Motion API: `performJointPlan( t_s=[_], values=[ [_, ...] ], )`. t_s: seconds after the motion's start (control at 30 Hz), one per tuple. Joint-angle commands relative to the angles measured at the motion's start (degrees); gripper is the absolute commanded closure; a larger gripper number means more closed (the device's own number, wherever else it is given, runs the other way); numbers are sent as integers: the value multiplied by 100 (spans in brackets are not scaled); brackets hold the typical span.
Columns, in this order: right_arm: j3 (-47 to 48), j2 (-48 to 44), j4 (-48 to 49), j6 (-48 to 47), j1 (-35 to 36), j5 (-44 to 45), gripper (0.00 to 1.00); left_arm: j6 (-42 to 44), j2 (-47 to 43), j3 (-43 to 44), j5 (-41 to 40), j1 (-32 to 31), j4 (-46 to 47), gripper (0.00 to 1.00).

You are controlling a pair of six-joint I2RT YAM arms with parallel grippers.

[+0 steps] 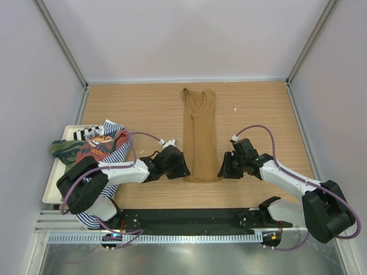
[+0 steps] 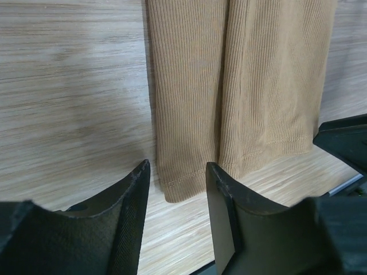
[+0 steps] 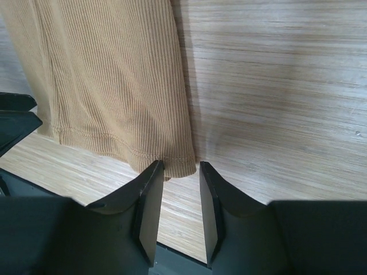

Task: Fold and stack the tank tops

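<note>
The tan-brown tank top (image 1: 200, 137) lies flat in the middle of the table as a long narrow strip, straps at the far end. My left gripper (image 1: 183, 172) is at its near left hem corner (image 2: 179, 186). The jaws are open, with the corner lying between the fingertips (image 2: 142, 175) and untouched by them. My right gripper (image 1: 222, 169) is at the near right hem corner (image 3: 179, 160), also open, its tips either side of the corner. The rust-red (image 1: 98, 146), striped (image 1: 112, 128) and olive green (image 1: 63, 148) tank tops lie heaped at the left.
The heap rests on a white tray (image 1: 51, 186) at the table's left edge, partly under the left arm. Grey walls enclose the table on three sides. A black base rail (image 1: 189, 220) runs along the near edge.
</note>
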Motion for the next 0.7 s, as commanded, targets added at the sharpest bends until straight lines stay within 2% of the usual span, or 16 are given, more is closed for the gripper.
performJointPlan(
  t_s=[0.0, 0.07, 0.2, 0.27, 0.37, 0.47, 0.53, 0.63, 0.67],
  values=[
    [1, -74, 159, 48, 42, -104, 63, -264, -120, -244, 53, -33, 331, 55],
    [1, -56, 159, 56, 33, -113, 68, -308, -155, -332, 53, -42, 350, 57],
    [10, 23, 264, 56, 103, -201, 72, -344, -121, -464, 88, -42, 569, 62],
    [10, 84, 282, 82, 182, -175, 71, -352, -33, -464, 141, -50, 622, 64],
    [-69, 233, 422, 161, 252, -192, 64, -379, 152, -482, 210, -50, 815, 67],
    [-157, 269, 510, 223, 288, -157, 64, -423, 258, -517, 211, -59, 938, 69],
    [-219, 217, 537, 241, 297, -96, 69, -405, 249, -543, 211, -59, 974, 72],
    [-210, 7, 371, 302, 297, 53, 86, -440, 92, -535, 167, -59, 747, 78],
    [-193, 6, 327, 302, 314, 62, 86, -449, 21, -535, 115, -68, 667, 81]
  ],
)
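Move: The tan tank top lies folded lengthwise with its hem towards me. My left hand is right over the hem's left corner, about 1 cm above it and 1 cm farther out; the hem's right corner is some 12 cm to this hand's right. That right corner lies about 1 cm left of my right hand, 1 cm back and 1 cm below. The shoulder straps are roughly 33 cm ahead of the right hand and some 6 cm to its left. I close both grippers on the two hem corners, pinching the cloth between the fingertips down at the table. My right hand edges left, its fingers briefly easing open, then sinks and draws back, about 1 cm each way; my left slips about 1 cm right and tips its left side down slightly. ##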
